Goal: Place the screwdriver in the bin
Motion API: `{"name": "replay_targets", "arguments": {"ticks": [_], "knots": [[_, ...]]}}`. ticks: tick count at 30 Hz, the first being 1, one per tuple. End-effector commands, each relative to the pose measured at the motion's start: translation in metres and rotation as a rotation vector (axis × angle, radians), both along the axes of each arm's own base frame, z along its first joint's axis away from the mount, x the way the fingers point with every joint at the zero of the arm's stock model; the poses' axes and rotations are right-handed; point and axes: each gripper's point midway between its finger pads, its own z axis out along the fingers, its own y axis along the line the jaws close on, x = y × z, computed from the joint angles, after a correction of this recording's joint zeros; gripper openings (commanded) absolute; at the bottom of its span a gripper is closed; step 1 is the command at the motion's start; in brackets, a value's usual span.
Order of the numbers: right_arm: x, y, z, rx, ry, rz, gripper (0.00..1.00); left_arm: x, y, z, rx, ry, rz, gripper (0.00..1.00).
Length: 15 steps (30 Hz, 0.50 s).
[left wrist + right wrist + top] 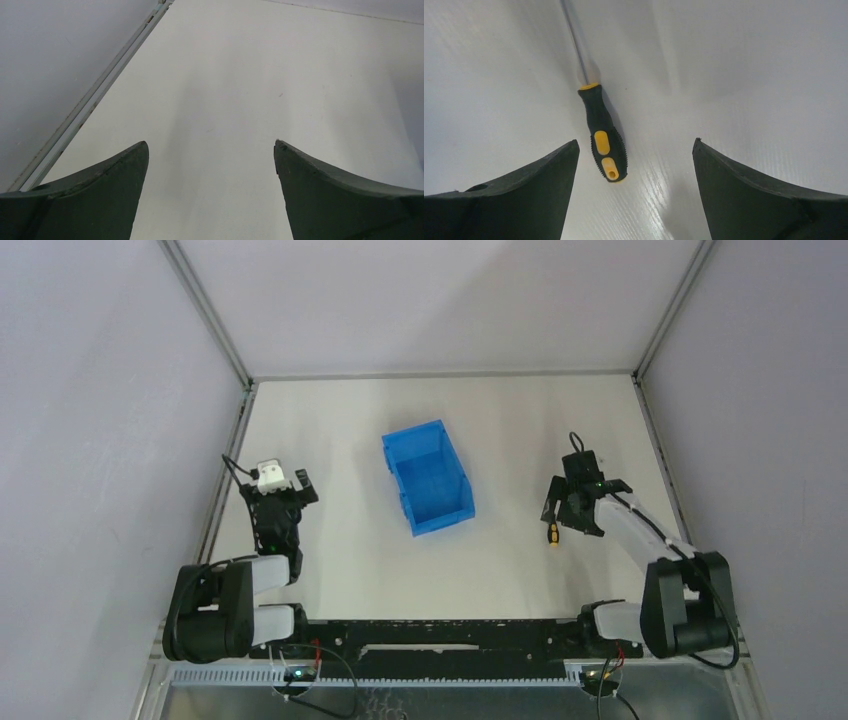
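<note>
The screwdriver (603, 136) lies flat on the white table, its black and yellow handle towards the camera and its thin metal shaft running away from it. My right gripper (635, 141) is open just above it, the handle lying between the fingers, closer to the left finger and touching neither. From above, only the yellow handle end of the screwdriver (553, 534) shows below my right gripper (578, 502). The blue bin (428, 480) stands open-topped at the table's middle, to the left of that gripper. My left gripper (278, 490) is open over bare table, holding nothing.
Metal frame rails (228, 475) run along the left and right table edges, with grey walls behind them. The left wrist view shows only white table between the left gripper (211, 143) fingers and the left rail (95, 95).
</note>
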Motion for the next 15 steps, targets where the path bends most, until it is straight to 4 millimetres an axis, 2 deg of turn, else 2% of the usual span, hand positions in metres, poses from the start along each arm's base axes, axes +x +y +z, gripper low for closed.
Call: {"name": "replay_targets", "arguments": {"ticks": [1, 7, 8, 11, 13, 15], "knots": [[0.011, 0.010, -0.015, 0.010, 0.028, 0.032, 0.91, 0.010, 0.000, 0.025, 0.017, -0.071, -0.007, 1.00], [0.012, 0.012, -0.037, 0.002, 0.139, 0.071, 0.76, 0.010, 0.000, 0.024, 0.018, -0.070, -0.006, 1.00], [0.011, 0.012, -0.039, 0.008, 0.152, 0.071, 0.68, 0.010, 0.000, 0.025, 0.018, -0.070, -0.007, 1.00], [0.011, 0.015, -0.041, 0.028, 0.160, 0.088, 0.26, 0.010, 0.000, 0.025, 0.018, -0.071, -0.007, 1.00], [0.013, 0.015, -0.038, 0.027, 0.145, 0.090, 0.16, 0.010, 0.000, 0.025, 0.018, -0.071, -0.007, 1.00], [0.016, 0.013, -0.031, 0.025, 0.116, 0.085, 0.12, 0.010, 0.000, 0.024, 0.018, -0.070, -0.006, 1.00]]}}
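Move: The screwdriver handle lies about 5 cm below my right hand, some 2 cm to its left and perhaps 1 cm ahead, with the shaft running forward from it. The blue bin's middle is roughly 27 cm to the left of that same hand, 13 cm farther out and a couple of centimetres lower. From my left hand, the handle is about 54 cm to the right, 10 cm back and 10 cm down. I lower my open right hand about 4 cm over the screwdriver handle, easing it roughly 2 cm left and tipping the fingers some 10 degrees nearer to straight down with a small counter-clockwise turn. Near the bottom I close the fingers from the two sides and pinch the black-and-yellow handle. ##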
